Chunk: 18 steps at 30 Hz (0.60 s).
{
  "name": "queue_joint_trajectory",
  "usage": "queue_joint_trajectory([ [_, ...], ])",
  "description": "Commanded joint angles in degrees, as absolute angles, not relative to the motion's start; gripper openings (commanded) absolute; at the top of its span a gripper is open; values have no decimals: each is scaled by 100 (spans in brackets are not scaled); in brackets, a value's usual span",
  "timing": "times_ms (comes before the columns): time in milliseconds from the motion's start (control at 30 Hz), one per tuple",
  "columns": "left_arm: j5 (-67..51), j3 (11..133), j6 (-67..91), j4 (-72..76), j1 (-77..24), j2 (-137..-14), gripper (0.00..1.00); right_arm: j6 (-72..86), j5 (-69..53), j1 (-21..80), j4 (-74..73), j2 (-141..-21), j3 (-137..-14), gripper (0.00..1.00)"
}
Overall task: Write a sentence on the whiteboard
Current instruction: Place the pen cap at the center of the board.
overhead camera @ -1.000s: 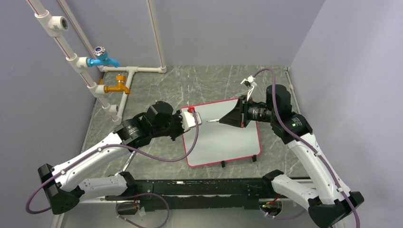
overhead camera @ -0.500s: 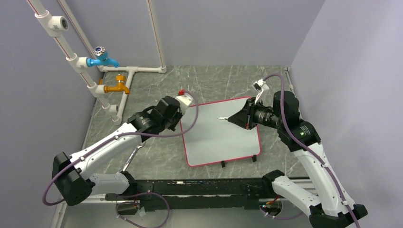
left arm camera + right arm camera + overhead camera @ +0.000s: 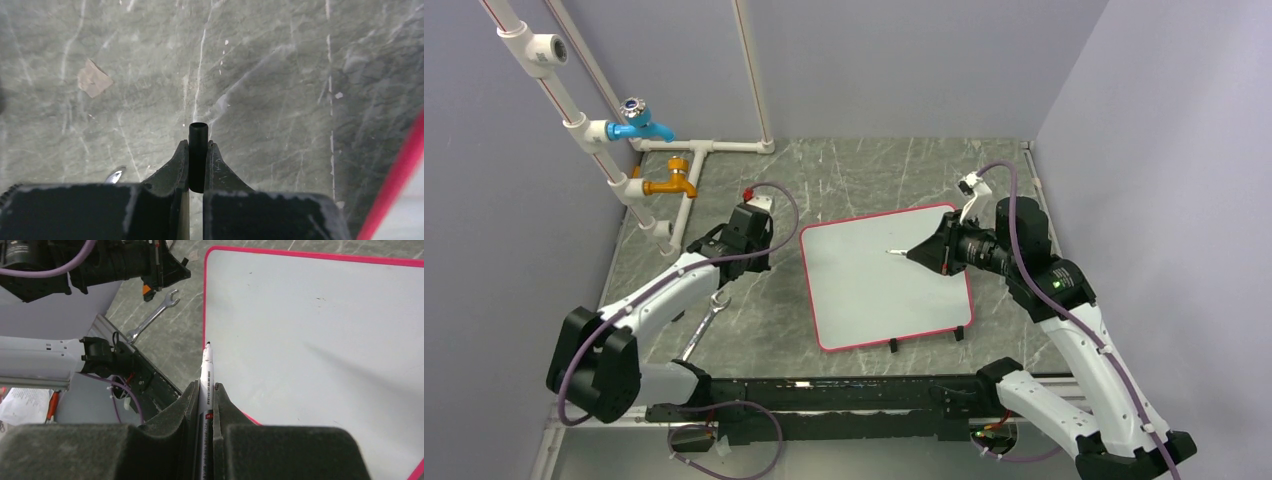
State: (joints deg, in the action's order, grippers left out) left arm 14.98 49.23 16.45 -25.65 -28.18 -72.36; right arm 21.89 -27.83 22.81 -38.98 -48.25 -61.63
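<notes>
The whiteboard (image 3: pixel 879 295), white with a red-pink rim, stands propped at a slant on the marble table; it also fills the right of the right wrist view (image 3: pixel 320 330). My right gripper (image 3: pixel 916 252) (image 3: pixel 206 386) is shut on a white marker (image 3: pixel 895 251) (image 3: pixel 206 367). The marker's bare black tip points left, well above the board's face. The tip does not touch the board. My left gripper (image 3: pixel 752 215) (image 3: pixel 198 146) hovers over bare table left of the board, shut on a small black cap (image 3: pixel 198 132) that stands up between the fingers.
A steel wrench (image 3: pixel 707 322) (image 3: pixel 152 315) lies on the table near the left arm. White pipes with a blue tap (image 3: pixel 639 125) and a yellow tap (image 3: pixel 669 185) stand at the back left. A paper scrap (image 3: pixel 93 79) lies on the table.
My left arm has pulled back leftward from the board's top-left corner, carrying the cap. The right gripper and marker shifted slightly right over the board.
</notes>
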Motion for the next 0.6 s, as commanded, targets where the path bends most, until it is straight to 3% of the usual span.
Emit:
queue_joint_trajectory([
  [0, 1035, 4734, 1931, -1794, -2584, -7563, 10, 2192, -2452, 2262, -3727, -4647, -6141, 0],
  [300, 747, 4535, 1846, -1298, -2496, -8052, 16, 2180, -1968, 2270, -3782, -4556, -6143, 0],
  [567, 723, 4446, 1791, -1192, -2486, -8112, 40, 2258, -1544, 2267, -3705, -4444, -6167, 0],
])
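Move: The left hand holds the black pen cap above bare table; the spot it goes to is about 1 cm ahead, 1 cm right and 9 cm below. The whiteboard's middle lies some 25 cm to its right and about 1 cm back, the wrench roughly 12 cm left and 9 cm back, both at table height. From the right hand, which holds the pen, the cap is about 27 cm left, 10 cm ahead and 18 cm below. Straight down goes the left hand, about 5.5 cm, quickly first and then easing, lowering the pen cap towards the bare table left of the whiteboard; its fingers tip some 5 degrees steeper and spread, giving up their pinch on the cap. The right hand keeps the pen clear above the board and drifts about 2 cm right and slightly forward, swinging roughly 8 degrees clockwise. ##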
